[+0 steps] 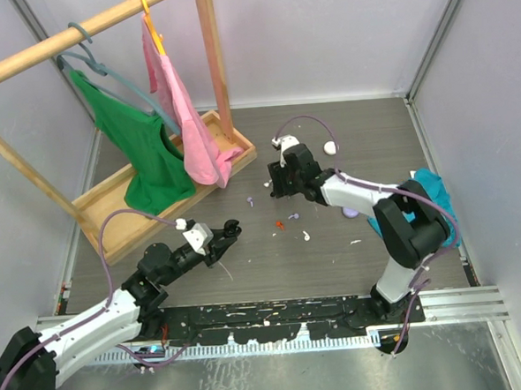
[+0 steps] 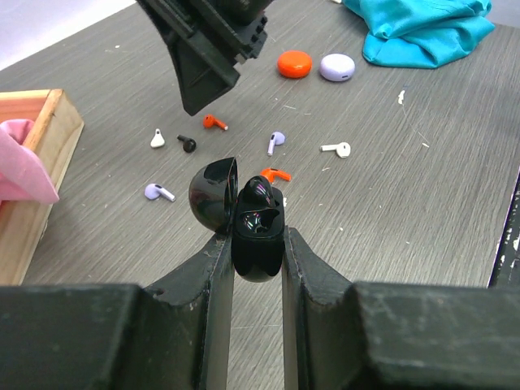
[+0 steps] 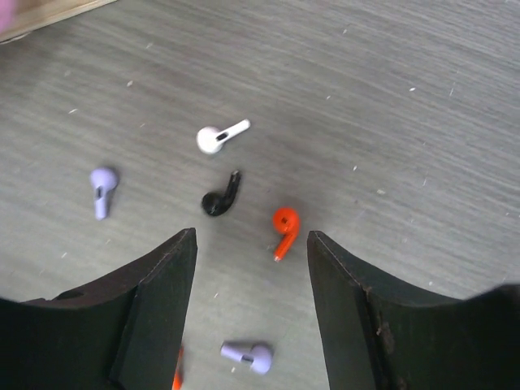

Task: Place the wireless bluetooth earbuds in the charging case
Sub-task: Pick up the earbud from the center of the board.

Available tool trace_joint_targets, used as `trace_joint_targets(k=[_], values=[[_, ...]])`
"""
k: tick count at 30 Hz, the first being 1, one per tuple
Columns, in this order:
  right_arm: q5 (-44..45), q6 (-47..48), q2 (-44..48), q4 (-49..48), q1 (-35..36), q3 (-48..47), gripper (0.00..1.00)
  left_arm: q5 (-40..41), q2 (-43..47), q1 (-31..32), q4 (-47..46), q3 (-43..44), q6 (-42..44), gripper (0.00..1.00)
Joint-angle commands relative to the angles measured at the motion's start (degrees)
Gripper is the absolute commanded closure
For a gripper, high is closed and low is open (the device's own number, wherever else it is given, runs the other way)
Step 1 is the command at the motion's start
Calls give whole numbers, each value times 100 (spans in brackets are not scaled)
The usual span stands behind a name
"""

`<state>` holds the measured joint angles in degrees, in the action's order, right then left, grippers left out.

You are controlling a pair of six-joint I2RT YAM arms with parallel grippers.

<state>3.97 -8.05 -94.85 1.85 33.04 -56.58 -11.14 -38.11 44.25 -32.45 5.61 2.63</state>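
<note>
My left gripper (image 2: 257,240) is shut on a black charging case (image 2: 258,260) with its lid (image 2: 213,188) swung open; a black rounded bud seems to sit in its far well. The wireless bluetooth earbuds lie loose on the table beyond it: white (image 2: 158,139), black (image 2: 187,143), orange (image 2: 214,123), lilac (image 2: 276,142). My right gripper (image 3: 252,240) hovers open over them, nothing between its fingers. Just ahead of its tips lie a black bud (image 3: 221,197) and an orange bud (image 3: 284,229). A lilac bud (image 3: 249,355) lies under the jaws.
An orange case (image 2: 294,63) and a pale lilac case (image 2: 337,67) rest near a teal cloth (image 2: 422,28). A wooden clothes rack (image 1: 167,179) with green and pink garments stands at the back left. A white case (image 1: 330,147) sits behind the right arm.
</note>
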Motion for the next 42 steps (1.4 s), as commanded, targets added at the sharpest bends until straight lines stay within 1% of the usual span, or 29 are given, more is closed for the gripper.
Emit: trace_joint_targets(k=[1,5,10,20,24,28,34,42], values=[[255,341,-514,-230,-74,-624,38,24,15,2,-554,31,89,100],[391,511,-1018,-200,-78,-1032,38,34,110,0,-486,11,79,100],[476,639,-1378,-140,-80,-1314,38,48,198,-2,-422,11,79,100],[767,930,-1632,215,-78,-1306,38,60,190,-3,-429,13,62,100],[768,930,-1617,344,-78,-1268,39,46,173,2,-436,11,62,100],[783,844,-1474,726,-78,-1244,40,17,163,-1,-434,19,62,100],[484,843,-1210,1164,1,-1100,41,-20,147,2,-446,28,60,100],[623,740,-855,1348,149,-1210,42,-12,153,0,-437,21,53,100]])
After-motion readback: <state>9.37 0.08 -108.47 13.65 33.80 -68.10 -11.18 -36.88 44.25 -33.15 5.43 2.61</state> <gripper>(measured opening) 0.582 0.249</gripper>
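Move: For my empty, part-open right hand the black earbud on the board lies about 2 cm ahead, 2 cm left and some 7 cm below. At the same depth, the orange earbud lies 2 cm ahead and 2 cm right, the white one 5 cm ahead and 4 cm left, and the purple one 1 cm back and 8 cm left. From my left hand, holding the black case, the black earbud is roughly 18 cm ahead, 12 cm right and 14 cm below. My right hand reaches forward and down about 5 cm each way, rolling some 15 degrees so its left finger dips, which carries that finger out past the black earbud's stem. Staying low, I then draw back about 3.5 cm, tipping slightly downward, and end with the left fingertip against the stem, fingers still open. ##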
